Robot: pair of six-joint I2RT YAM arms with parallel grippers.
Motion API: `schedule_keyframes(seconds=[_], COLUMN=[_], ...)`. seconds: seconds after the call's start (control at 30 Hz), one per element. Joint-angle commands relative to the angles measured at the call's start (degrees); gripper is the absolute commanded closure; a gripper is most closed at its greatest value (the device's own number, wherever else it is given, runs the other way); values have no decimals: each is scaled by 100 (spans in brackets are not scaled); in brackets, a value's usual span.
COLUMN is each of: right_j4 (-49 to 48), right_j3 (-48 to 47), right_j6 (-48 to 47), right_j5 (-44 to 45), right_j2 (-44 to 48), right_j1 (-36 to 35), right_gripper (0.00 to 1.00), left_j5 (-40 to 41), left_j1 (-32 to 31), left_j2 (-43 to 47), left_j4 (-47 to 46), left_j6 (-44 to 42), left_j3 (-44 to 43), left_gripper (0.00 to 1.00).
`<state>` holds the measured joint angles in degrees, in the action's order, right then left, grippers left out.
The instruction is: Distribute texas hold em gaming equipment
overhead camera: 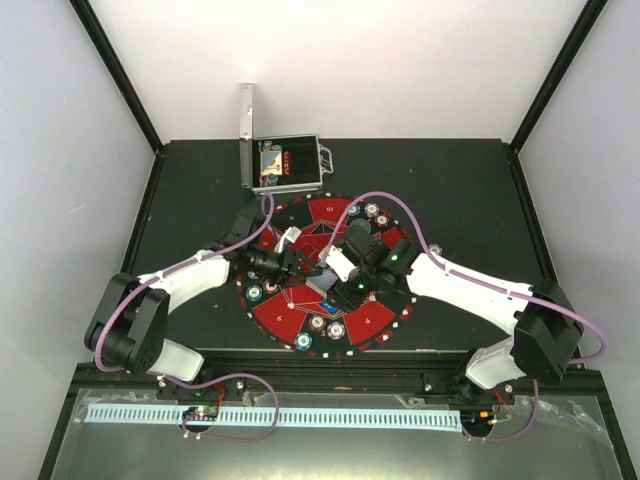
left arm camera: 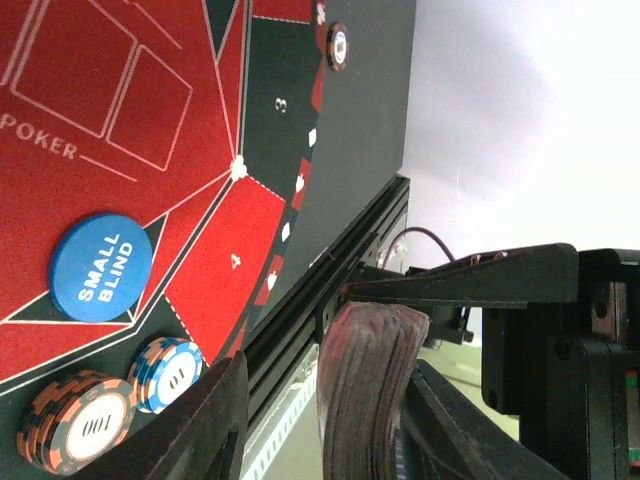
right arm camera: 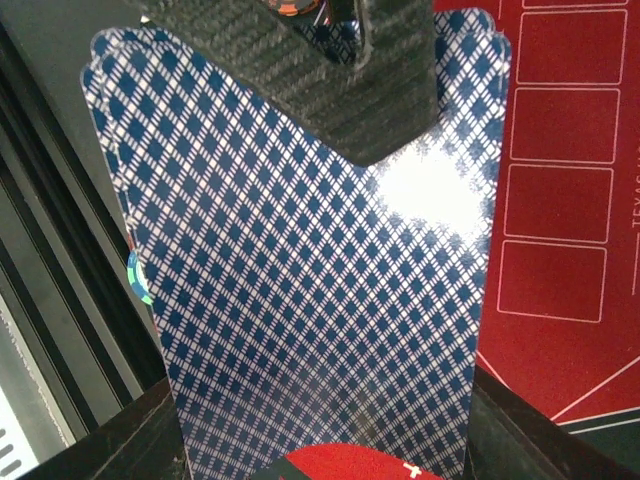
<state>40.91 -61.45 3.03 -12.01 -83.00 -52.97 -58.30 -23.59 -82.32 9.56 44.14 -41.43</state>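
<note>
Over the middle of the round red-and-black mat, both grippers meet at a deck of playing cards. My right gripper is shut on the deck, whose blue diamond-patterned back fills the right wrist view. My left gripper stands open around the same deck, seen edge-on. Its right finger touches the cards and its left finger is apart from them. A blue "small blind" disc lies on the mat. An orange chip stack and a blue-and-white chip stack stand near it.
An open silver metal case stands behind the mat. Poker chips sit around the mat's rim. A black rail runs along the table's near edge.
</note>
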Motion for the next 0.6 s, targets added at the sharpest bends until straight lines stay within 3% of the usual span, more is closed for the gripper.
schedule_keyframes(seconds=[0.0,0.37,0.5,0.57], right_j4=[-78,-100,-109,-118], right_j3=[-192,-157,-151,-148], right_j6=[-109,-92,-83,-68], right_j5=[109,270,277,224], right_j2=[-2,-142,-147,-146], right_j1=[-54,-63,-63,-64], right_gripper=[41,41,41,39], left_j5=[-309,-507,-584,-598], left_j1=[-107,-255,-260,-267], left_j2=[-94,-99,-91,-70], left_j4=[-297,-461,-514,-554], left_j6=[191,291,290,289], left_j3=[8,48,81,101], left_gripper=[62,80,96,98])
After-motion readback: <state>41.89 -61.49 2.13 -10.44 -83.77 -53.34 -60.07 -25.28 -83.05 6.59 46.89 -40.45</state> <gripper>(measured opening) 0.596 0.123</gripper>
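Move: The card deck, already held by the right hand, has its middle about 3 cm to the left hand's right, 2 cm back and a centimetre lower; from the right hand it lies some 3 cm left, 1 cm ahead and 1 cm up. Down on the mat, around 12 cm below the left hand, are the small blind disc (8 cm back, 5 cm right), the orange chip stack (14 cm back, 1 cm right) and the blue chip stack (16 cm back, 6 cm right). The left hand, its parted fingers already straddling the left end of the card deck, eases about 1 cm back and 1 cm to the right, farther onto the cards, while its fingers close from roughly half open to nearly shut, one over the patterned back and the other on the opposite face, to pinch that end. The right hand keeps its hold on the deck's two long sides with its opening unchanged, sinking only about half a centimetre. ##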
